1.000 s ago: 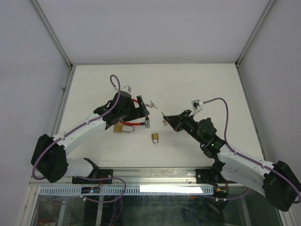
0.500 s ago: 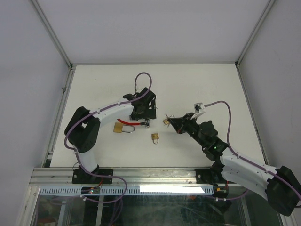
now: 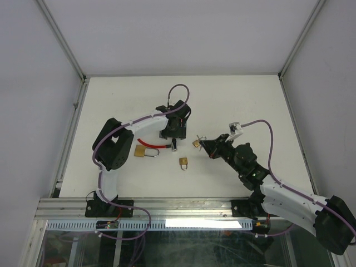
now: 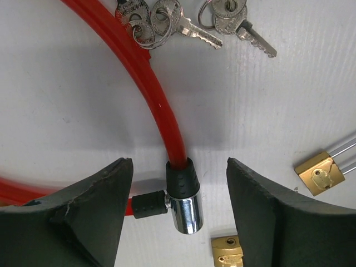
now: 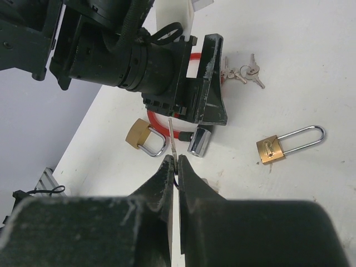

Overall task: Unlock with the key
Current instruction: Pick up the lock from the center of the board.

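Note:
A red cable lock (image 4: 161, 105) lies on the white table, ending in a black sleeve and a chrome cylinder (image 4: 186, 203) with a black side plug. My left gripper (image 4: 178, 164) hangs straight above that cylinder, open, one finger on each side with clear gaps. From above, the left gripper (image 3: 174, 135) covers the cable's far part. My right gripper (image 5: 176, 160) is shut on a thin silver key (image 5: 173, 133), whose blade sticks out toward the chrome cylinder (image 5: 198, 140). The right gripper (image 3: 203, 143) sits a little to the right of the cylinder.
Two bunches of spare keys (image 4: 167, 22) (image 4: 236, 22) lie beyond the cable. A long-shackle brass padlock (image 4: 320, 172) (image 3: 196, 143) rests right of the cylinder, a small brass one (image 3: 183, 162) nearer the front, and a bigger one (image 3: 140, 151) to the left.
My left arm swung in from the left; its gripper now hangs over the chrome cylinder with the jaws narrower. My right gripper stayed nearly still with the key.

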`<state>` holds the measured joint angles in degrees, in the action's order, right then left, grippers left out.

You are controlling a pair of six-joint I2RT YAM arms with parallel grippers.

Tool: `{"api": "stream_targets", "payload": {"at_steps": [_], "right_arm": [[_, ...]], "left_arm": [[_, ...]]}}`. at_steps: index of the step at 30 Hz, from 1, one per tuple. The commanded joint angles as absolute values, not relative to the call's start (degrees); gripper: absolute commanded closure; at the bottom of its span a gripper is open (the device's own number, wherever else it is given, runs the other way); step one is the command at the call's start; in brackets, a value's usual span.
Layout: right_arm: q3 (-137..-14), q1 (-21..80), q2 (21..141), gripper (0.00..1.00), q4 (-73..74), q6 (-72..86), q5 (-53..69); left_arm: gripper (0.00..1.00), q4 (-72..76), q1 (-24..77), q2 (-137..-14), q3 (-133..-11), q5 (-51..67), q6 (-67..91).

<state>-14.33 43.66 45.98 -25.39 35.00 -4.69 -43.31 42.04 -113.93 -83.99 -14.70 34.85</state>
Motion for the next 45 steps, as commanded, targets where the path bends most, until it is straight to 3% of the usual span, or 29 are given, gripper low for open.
{"api": "stream_targets", "payload": {"at_steps": [1, 9, 16, 33, 45], "right_arm": [[-14.7, 43.9, 46.1, 1.0, -27.1, 34.1, -6.5], [-14.1, 43.9, 46.0, 1.0, -27.5, 34.3, -6.4], [-14.0, 43.9, 45.9, 1.0, -27.6, 34.9, -6.2], [-15.7, 46.5, 50.3, 1.0, -30.5, 36.1, -5.3], [-18.1, 50.6, 55.3, 1.0, -32.4, 37.9, -6.9]], "left_arm": [[0.32, -45.4, 42.4, -114.6, -86.5, -13.5, 33.1], [0.35, -47.4, 42.6, -117.3, -87.1, -12.0, 33.2], [0.43, -48.4, 42.7, -119.9, -87.4, -11.5, 32.8], [0.87, -43.9, 41.8, -112.4, -86.1, -10.8, 37.8], [1.0, -35.7, 39.3, -102.4, -80.8, -5.9, 46.4]]}}
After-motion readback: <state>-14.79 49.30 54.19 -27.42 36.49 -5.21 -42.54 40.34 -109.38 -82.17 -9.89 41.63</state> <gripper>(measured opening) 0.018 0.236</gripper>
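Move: Between the left hand's open fingers lies the cable lock's head, about 2 cm back from the hand and 2 cm below. From the hand, the keys are some 8 cm ahead and 1 cm right, the long-shackle padlock about 11 cm right and 1 cm back, and the small padlock 10 cm back and 4 cm right. The lock's head is roughly 8 cm ahead, 10 cm left and 15 cm below the right hand. Settling about 1.5 cm down and 1 cm back over the lock's head, the left hand stays there while its fingers close and pinch the black collar from both sides, then lifts it nearly 4 cm, speeding up. Late on, the right hand, still gripping its key, moves left and down about 3 cm each, drifting back, nearer the lock. ##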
